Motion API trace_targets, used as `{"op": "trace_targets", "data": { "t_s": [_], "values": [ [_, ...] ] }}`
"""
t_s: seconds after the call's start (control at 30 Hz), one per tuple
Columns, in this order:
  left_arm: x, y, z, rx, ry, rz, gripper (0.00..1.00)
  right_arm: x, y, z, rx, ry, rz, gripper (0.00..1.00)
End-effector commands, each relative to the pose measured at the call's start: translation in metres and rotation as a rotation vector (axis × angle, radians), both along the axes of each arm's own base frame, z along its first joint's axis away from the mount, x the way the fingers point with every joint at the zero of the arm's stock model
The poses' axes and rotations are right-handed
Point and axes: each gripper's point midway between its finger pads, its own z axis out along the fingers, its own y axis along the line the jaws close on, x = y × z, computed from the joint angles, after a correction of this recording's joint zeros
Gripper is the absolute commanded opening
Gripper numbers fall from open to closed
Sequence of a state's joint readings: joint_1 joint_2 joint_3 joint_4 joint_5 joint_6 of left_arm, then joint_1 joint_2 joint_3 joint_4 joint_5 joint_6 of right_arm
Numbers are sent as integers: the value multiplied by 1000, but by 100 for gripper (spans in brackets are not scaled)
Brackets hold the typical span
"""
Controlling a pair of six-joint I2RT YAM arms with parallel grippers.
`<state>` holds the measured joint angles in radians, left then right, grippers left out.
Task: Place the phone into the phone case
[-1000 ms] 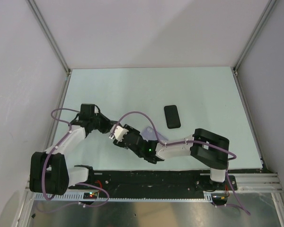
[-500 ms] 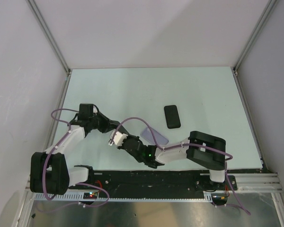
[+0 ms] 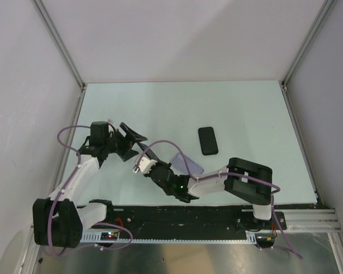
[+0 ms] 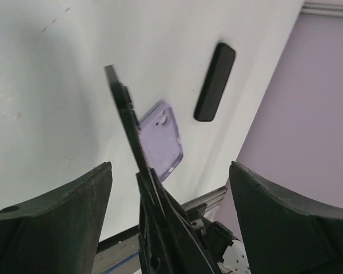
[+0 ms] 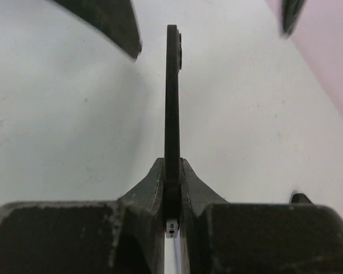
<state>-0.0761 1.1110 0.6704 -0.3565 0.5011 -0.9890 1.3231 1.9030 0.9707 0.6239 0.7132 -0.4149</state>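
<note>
A thin black phone (image 5: 171,97) stands on edge above the table, and my right gripper (image 5: 171,165) is shut on its lower end. The left wrist view shows the same phone (image 4: 124,111) rising between the spread fingers of my open left gripper (image 4: 168,170), which touch nothing. In the top view the phone (image 3: 132,132) sits where the two arms meet, the left gripper (image 3: 123,144) around it and the right gripper (image 3: 142,162) below it. The purple phone case (image 3: 187,162) lies flat on the table just beyond the right arm, also in the left wrist view as a lilac case (image 4: 163,140).
A second black, phone-shaped slab (image 3: 207,140) lies flat right of centre, beyond the case; the left wrist view has this slab (image 4: 215,81) too. The right arm's purple cable (image 3: 166,144) loops over the case. Side walls and a metal rail (image 3: 308,217) bound the table.
My left gripper has opened, let go of the phone and risen slightly. My right gripper has shut on the phone's lower end.
</note>
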Motion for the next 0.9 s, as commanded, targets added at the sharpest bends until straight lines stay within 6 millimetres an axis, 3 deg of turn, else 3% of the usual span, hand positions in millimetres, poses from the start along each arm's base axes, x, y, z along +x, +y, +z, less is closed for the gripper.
{"op": "trace_targets", "data": {
  "t_s": [0.0, 0.17, 0.27, 0.37, 0.53, 0.67, 0.87],
  "values": [
    [16, 8, 50, 79, -218, -17, 87, 11, -14, 42, 187, 99, -70, 0],
    [35, 33, 57, 333, -312, 13, 80, 26, -67, 51, 278, 340, -188, 0],
    [50, 30, 45, 493, -325, -51, 73, 31, -109, 59, 373, 508, -277, 0],
    [63, 2, 28, 590, -326, -202, 66, 36, -154, 59, 468, 632, -396, 0],
    [72, -53, 8, 641, -343, -423, 60, 34, -212, 65, 652, 769, -495, 0],
    [66, -91, -24, 673, -319, -594, 55, 26, -233, 68, 754, 871, -460, 0],
    [46, -123, -65, 712, -284, -791, 52, 24, -247, 73, 868, 1020, -403, 0]
  ]
}}
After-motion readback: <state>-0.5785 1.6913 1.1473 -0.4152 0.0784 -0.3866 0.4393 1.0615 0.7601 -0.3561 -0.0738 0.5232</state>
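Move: The phone is already in the right fingers. The black slab on the table lies about 12 cm ahead of the right hand, 22 cm to its right and 10 cm below. The lavender phone case lies roughly 14 cm to the right hand's right, some 1 cm ahead and 9 cm below. From the empty left hand, that case is about 18 cm to the right, 2 cm back and 12 cm below, with the slab 28 cm to the right and 10 cm ahead. The phone, kept pinched in the right fingers, is swept some 26 cm to the right past the lavender case towards the black slab, rising on the way, while the wrist tips it strongly and turns clockwise. The already open left hand backs up and forward off it, then swings right and down towards the case, turning clockwise, its fingers narrowing to half open. ##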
